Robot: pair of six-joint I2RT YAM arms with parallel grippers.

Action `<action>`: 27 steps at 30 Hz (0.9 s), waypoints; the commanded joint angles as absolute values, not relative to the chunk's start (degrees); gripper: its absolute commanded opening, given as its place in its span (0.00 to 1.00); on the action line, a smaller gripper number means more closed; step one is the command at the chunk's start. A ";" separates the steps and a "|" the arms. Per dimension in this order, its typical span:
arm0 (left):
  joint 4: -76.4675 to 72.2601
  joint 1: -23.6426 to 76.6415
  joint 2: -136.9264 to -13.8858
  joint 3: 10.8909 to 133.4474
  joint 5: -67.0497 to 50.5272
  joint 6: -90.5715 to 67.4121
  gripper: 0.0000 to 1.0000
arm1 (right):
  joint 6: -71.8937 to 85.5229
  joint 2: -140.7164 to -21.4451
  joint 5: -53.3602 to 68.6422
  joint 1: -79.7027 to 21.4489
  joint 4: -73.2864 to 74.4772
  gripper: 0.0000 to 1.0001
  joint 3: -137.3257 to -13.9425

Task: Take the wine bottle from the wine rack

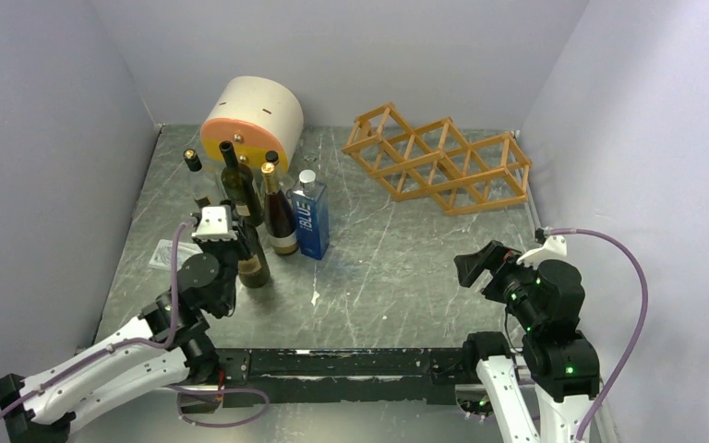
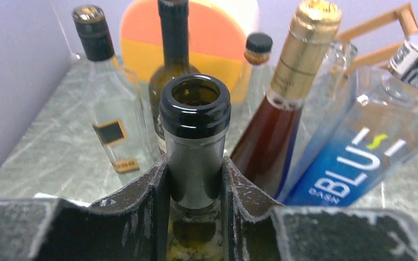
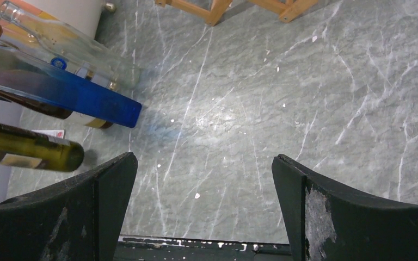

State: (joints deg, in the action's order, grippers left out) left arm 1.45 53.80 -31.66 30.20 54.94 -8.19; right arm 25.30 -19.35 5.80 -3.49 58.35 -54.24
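Observation:
A dark green wine bottle [image 1: 255, 266] with an open mouth is held upright just above the table at the left, away from the rack. My left gripper [image 1: 237, 231] is shut on its neck. In the left wrist view the fingers [image 2: 141, 190] press both sides of the wine bottle [image 2: 195, 125] just under the lip. The wine rack [image 1: 438, 161], an orange-tan lattice, lies at the back right with no bottle in its cells. My right gripper [image 1: 473, 268] hangs open over bare table at the right. In the right wrist view nothing is between the right gripper [image 3: 204, 163] jaws.
Behind the held bottle stand a tall green bottle [image 1: 237, 185], an amber bottle with gold foil [image 1: 282, 217], a blue square bottle [image 1: 312, 221] and a clear bottle [image 1: 194, 164]. A cream and orange cylinder [image 1: 251, 115] lies at the back. Walls close in left, right and rear.

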 commanded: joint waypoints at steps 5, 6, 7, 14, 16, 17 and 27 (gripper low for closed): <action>-45.61 47.51 -39.09 26.69 54.59 16.67 0.07 | 25.46 -18.12 6.12 -3.93 57.34 1.00 -54.16; -46.00 46.68 -40.97 27.53 54.47 16.72 0.07 | 25.41 -18.22 6.21 -4.00 57.43 1.00 -54.34; -46.47 45.86 -42.39 27.94 53.50 17.03 0.07 | 25.38 -18.38 6.19 -3.91 57.52 1.00 -54.51; -49.59 36.77 -45.46 24.13 46.22 7.42 0.07 | 25.14 -18.41 6.35 -3.92 57.48 1.00 -54.69; -49.83 34.31 -46.00 23.00 44.47 2.91 0.07 | 25.07 -18.31 6.29 -3.98 57.48 1.00 -54.62; -49.10 33.35 -46.17 22.79 43.70 0.15 0.07 | 25.12 -18.21 6.27 -4.01 57.48 1.00 -54.54; -46.88 31.55 -50.09 21.01 37.17 -2.01 0.07 | 25.23 -17.59 6.43 -3.92 57.13 1.00 -54.05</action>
State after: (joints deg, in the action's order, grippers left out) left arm -41.93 31.90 -50.00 20.45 41.28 0.91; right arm 25.32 -18.48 6.20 -3.51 58.17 -54.22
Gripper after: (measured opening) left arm 0.350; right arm 0.997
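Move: The left hand holds the green wine bottle by its neck. The gap it heads for is on the table about 12 cm ahead and some 26 cm below. The gold-topped bottle stands about 12 cm ahead and 7 cm right of this hand, the blue bottle 10 cm ahead and 15 cm right, and the dark green bottle 21 cm ahead and 2 cm left. From the right hand the gap lies roughly 50 cm left and 22 cm ahead. Forward about 8 cm and also left, the left arm carries the still-gripped wine bottle towards the gap between the gold-topped and dark green bottles. It rises some 3 cm, then sinks back as far and eases a little right near the end. The wrist tips up about 10 degrees, swinging the bottle's foot forward, and turns slightly counter-clockwise. ##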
